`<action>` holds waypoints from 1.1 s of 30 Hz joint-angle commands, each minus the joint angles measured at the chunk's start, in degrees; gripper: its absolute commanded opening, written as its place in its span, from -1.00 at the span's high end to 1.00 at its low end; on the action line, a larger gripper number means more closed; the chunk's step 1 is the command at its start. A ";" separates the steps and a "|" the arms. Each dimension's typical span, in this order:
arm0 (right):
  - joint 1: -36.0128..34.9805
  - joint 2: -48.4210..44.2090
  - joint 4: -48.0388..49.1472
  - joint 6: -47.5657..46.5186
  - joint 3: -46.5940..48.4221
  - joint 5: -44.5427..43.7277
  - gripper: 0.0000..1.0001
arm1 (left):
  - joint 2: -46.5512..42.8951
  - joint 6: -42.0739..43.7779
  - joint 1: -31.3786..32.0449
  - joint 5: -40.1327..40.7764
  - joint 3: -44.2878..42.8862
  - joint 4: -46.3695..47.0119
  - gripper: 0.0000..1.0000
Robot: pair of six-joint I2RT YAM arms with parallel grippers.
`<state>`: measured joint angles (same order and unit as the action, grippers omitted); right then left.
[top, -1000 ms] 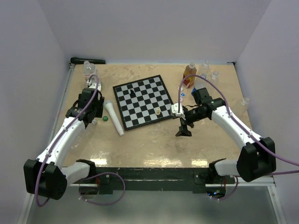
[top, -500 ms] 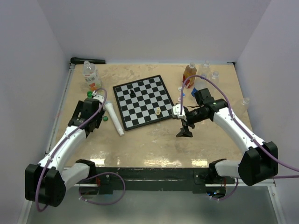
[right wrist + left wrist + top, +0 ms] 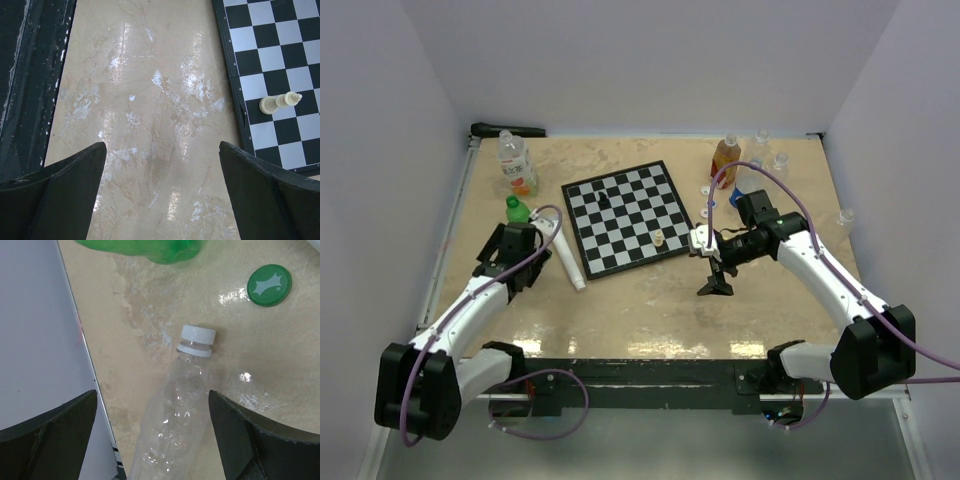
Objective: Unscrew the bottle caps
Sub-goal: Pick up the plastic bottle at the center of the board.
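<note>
A clear bottle (image 3: 172, 425) with a white cap (image 3: 198, 335) lies on the table, its body between the wide-open fingers of my left gripper (image 3: 152, 395), which touch nothing. Beyond it stands a green bottle (image 3: 145, 249) (image 3: 517, 210), with a loose green cap (image 3: 269, 285) to its right. Seen from above, the left gripper (image 3: 510, 258) hovers near the left wall and hides the lying bottle. An orange-labelled bottle (image 3: 517, 163) stands at the back left. My right gripper (image 3: 162, 145) (image 3: 713, 283) is open over bare table, beside the chessboard.
A chessboard (image 3: 625, 215) with a few pieces fills the middle, and a pale piece (image 3: 280, 102) stands near its edge. A long white tube (image 3: 565, 252) lies left of the board. More bottles (image 3: 724, 160) and small caps stand at the back right.
My left arm has drawn back toward the near edge and its jaws have widened. The green bottle now stands uncovered. The right arm has barely moved.
</note>
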<state>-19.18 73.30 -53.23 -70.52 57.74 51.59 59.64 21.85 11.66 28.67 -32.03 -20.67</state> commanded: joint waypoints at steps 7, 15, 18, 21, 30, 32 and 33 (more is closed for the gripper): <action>-0.07 -1.23 -0.82 -1.11 1.33 2.02 -0.96 | 3.29 4.61 0.03 -4.58 2.40 5.45 -0.86; -0.07 -1.67 -0.91 -1.29 1.24 2.11 -0.97 | 6.10 6.54 -0.15 -0.46 6.01 10.28 -0.86; -0.07 -1.67 -1.34 -1.72 1.33 2.37 -0.96 | 7.33 6.72 -0.41 -2.03 8.99 13.18 -0.87; 0.02 -2.10 -1.44 -1.81 1.24 2.37 -0.96 | 10.40 6.28 -0.50 -2.73 9.36 13.73 -0.72; 0.11 -2.46 -1.26 -1.72 1.15 2.11 -0.96 | 11.56 4.35 -0.67 -5.11 7.69 10.65 -0.29; 0.11 -2.46 -1.35 -1.81 1.15 2.02 -0.97 | 10.15 4.43 -0.59 -4.76 7.42 9.95 -0.14; 0.19 -2.54 -1.26 -1.81 1.15 2.02 -0.97 | 9.71 4.61 -0.59 -4.59 7.25 9.42 -0.05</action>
<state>-19.18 72.23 -53.43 -71.13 57.74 52.05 70.59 27.66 11.53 26.68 -25.02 -6.66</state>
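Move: The white-capped clear plastic bottle lies right under the left gripper, cap forward and to the right; its middle is about 3 cm back, 4 cm left and 6 cm below. The standing green bottle is some 14 cm ahead and 7 cm right, its middle near hand height. The green cap lies 7 cm ahead, 13 cm right, 9 cm down. From the right hand, the clear bottle is roughly 68 cm left, 1 cm ahead and 12 cm lower. Lower the open left gripper almost straight down, about 6 cm, so its fingers straddle the lying clear bottle just behind the neck, tipping the fingertips slightly further down on the way. Near the bottom, begin closing, down to roughly 60 percent open, until the pads meet the two sides of the bottle's shoulder. ##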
